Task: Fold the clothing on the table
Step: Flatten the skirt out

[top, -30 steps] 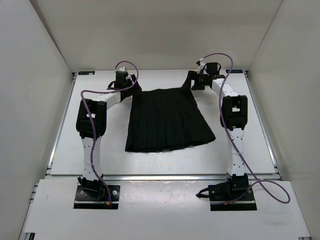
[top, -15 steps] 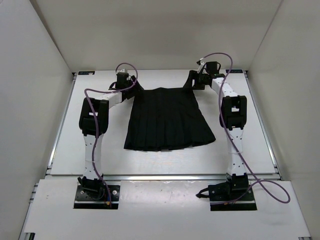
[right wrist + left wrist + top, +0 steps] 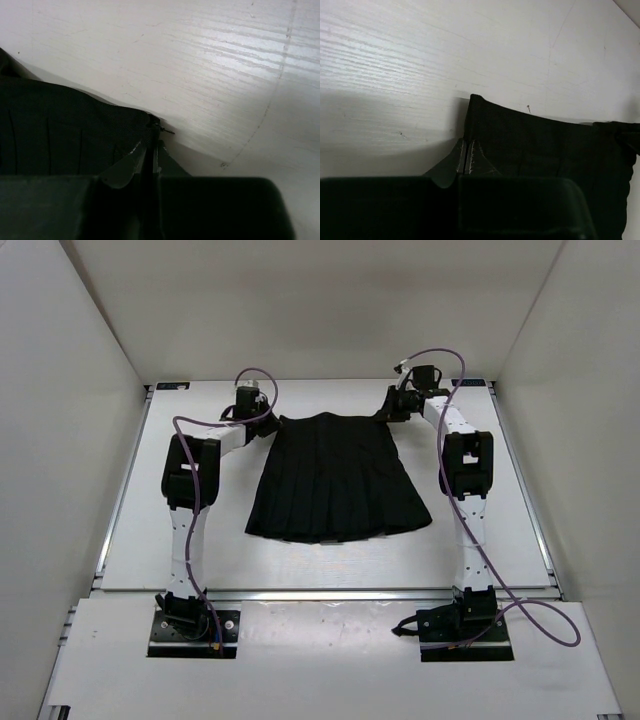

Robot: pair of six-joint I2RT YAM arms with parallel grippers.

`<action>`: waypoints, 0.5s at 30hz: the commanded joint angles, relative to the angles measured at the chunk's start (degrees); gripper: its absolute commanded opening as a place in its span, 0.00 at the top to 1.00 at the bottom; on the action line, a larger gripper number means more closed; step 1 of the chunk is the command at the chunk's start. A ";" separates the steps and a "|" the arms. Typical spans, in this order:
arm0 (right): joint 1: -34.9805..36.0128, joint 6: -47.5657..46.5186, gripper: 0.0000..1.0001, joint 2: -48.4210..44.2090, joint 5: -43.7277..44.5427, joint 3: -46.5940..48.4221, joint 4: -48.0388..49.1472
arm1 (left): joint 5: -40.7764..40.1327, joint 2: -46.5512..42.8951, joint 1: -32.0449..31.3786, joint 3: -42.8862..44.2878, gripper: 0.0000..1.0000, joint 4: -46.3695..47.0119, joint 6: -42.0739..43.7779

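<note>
The clothing (image 3: pixel 335 480), a black pleated skirt, lies flat on the white table (image 3: pixel 200 540), waistband at the far side and flared hem toward the arm bases. My left gripper (image 3: pixel 268 421) is at the waistband's left corner and my right gripper (image 3: pixel 392 412) at its right corner. In the left wrist view the left gripper (image 3: pixel 466 155) is shut, pinching the edge of the clothing (image 3: pixel 545 150) just below its corner. In the right wrist view the right gripper (image 3: pixel 151 150) is shut with the clothing's (image 3: pixel 60 125) corner fabric between its fingers, beside a small zipper pull (image 3: pixel 167 131).
White walls (image 3: pixel 80 390) enclose the table on three sides. Metal rails (image 3: pixel 118 500) run along its edges. Both arm bases (image 3: pixel 195 625) sit on the near edge, with purple cables (image 3: pixel 440 355) looping over the arms.
Both grippers have gone from open to shut on the waistband corners. The left arm has moved a little farther and rightward; the skirt's left side has shifted slightly.
</note>
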 commanded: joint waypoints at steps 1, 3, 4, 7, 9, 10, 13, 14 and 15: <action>-1.46 -0.36 1.00 -2.52 0.62 3.12 -0.66 | 2.32 -2.20 -0.32 2.23 1.00 3.82 2.54; -2.86 0.08 1.00 -4.71 -0.26 3.21 -0.22 | 2.49 -2.64 0.29 3.97 1.00 3.66 4.04; -3.21 -0.53 1.00 -6.72 -0.44 2.87 0.57 | 2.58 -2.73 0.04 4.85 1.00 2.87 5.35; -6.10 -0.10 0.99 -12.78 -0.35 3.21 0.93 | 4.16 -4.66 1.26 8.72 1.00 2.52 6.94; -8.13 0.43 1.00 -17.62 -2.36 3.48 1.45 | 6.26 -7.12 2.05 11.79 1.00 2.78 8.17; -8.49 0.08 1.00 -18.42 -2.55 4.17 1.45 | 7.32 -7.56 1.88 12.24 1.00 2.52 9.57; -7.97 -2.02 1.00 -24.22 -3.43 5.94 0.40 | 8.91 -13.52 1.18 14.88 1.00 2.25 12.56; -7.27 -3.07 1.00 -27.45 -3.26 6.29 -0.30 | 8.91 -14.93 0.22 14.53 1.00 2.16 13.88; -6.22 -3.69 1.00 -30.44 -2.64 5.59 -1.52 | 8.56 -18.08 -0.31 13.57 1.00 2.08 15.63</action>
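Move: Directly between the closed fingers of each hand is an upper corner of the skirt's waistband, with the two hands roughly 31 cm apart and just above the table. From the left hand the skirt's middle lies some 16 cm back and 18 cm right, its hem's middle 35 cm back and 17 cm right. From the right hand the skirt's middle is about 17 cm back and 14 cm left, the hem's middle 36 cm back and 14 cm left. The table's far edge runs about 14 cm straight ahead of each. Hoisting the skirt by its waistband corners, both hands start slowly and then climb fast, still pinching: the left by about 15 cm, drifting right, the right by some 20 cm while swinging right, away from the left hand's side. Both wrists tip their fingers upward some 20 degrees, and the left also turns a little clockwise. ##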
